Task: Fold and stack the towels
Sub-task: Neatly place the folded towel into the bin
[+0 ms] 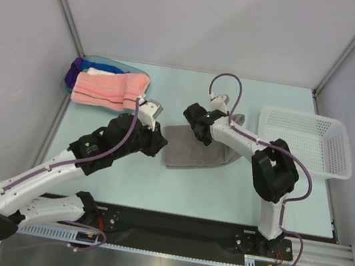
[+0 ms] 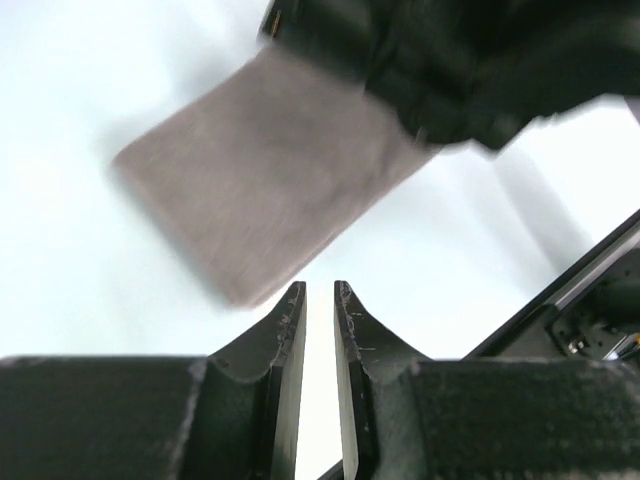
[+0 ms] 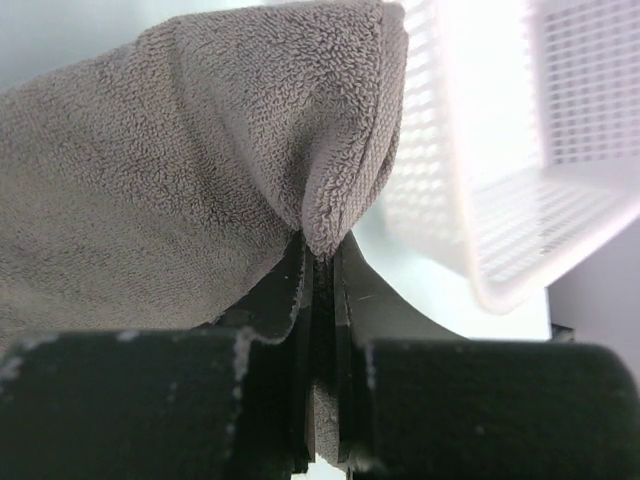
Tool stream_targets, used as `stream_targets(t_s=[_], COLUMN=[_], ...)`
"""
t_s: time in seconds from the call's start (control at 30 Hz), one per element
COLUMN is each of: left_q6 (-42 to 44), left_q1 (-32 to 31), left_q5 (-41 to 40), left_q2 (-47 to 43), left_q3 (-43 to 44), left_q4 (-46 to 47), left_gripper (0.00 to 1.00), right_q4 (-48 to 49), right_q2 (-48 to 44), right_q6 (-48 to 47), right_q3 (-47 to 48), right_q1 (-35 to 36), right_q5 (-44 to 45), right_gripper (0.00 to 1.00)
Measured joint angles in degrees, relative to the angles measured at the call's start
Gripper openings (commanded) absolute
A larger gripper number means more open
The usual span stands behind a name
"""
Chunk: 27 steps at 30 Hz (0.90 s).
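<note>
A folded grey towel [image 1: 196, 151] lies mid-table, blurred in the left wrist view [image 2: 260, 190]. My right gripper [image 1: 196, 132] is shut on a bunched fold at the towel's far edge, and the terry cloth [image 3: 180, 180] is pinched between its jaws [image 3: 320, 250]. My left gripper [image 1: 162, 143] hovers just off the towel's left edge. Its fingers [image 2: 320, 290] stand a narrow gap apart with nothing between them. At the back left, a salmon pink towel [image 1: 107, 88] tops a stack that includes white and purple ones.
The stack sits on a translucent blue tub [image 1: 117, 66] near the left wall. A white mesh basket [image 1: 307, 143] stands at the right, close behind the held fold [image 3: 520, 150]. The right arm [image 2: 470, 70] hangs over the towel's far end.
</note>
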Motion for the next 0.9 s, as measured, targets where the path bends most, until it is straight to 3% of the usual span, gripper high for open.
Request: stream_targets(t_s=[0.37,0.9], left_q6=[5.2,6.8], left_q1=[0.5,0.5], left_q5=[3.7,7.2], left_q2=[-0.9,-1.4], left_q3=[-1.1,-4.2], left_q4=[-4.1,-4.5], left_gripper=[0.21,0.19], right_q4=[-0.3,7.2], right_q2=[-2.3,-18.8], right_q6=[-12.1,-27.1], right_q3=[4.2,0.2], right_q1=[-6.9,-20.9], right_q5=[4.5,0.9], right_gripper=[0.0,0.0])
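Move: The right hand already grips a corner of the folded grey towel. The empty white bin's middle lies about 22 cm to its right, level with it fore and aft and roughly 7 cm lower; the bin's left rim is only some 8 cm to the right. The towel's middle hangs back about 5 cm, 10 cm to the left and 9 cm below. From the left hand the bin is about 15 cm ahead, 42 cm right and 18 cm lower. Keeping its pinch on the grey towel's corner, the right hand carries it towards the white bin, rising and swinging right, about 15 cm right and 13 cm up, with the climb levelling off as the sideways sweep quickens over the left rim. The wrist turns some 10 degrees clockwise. The empty left hand sinks about 4 cm and draws slightly back. ##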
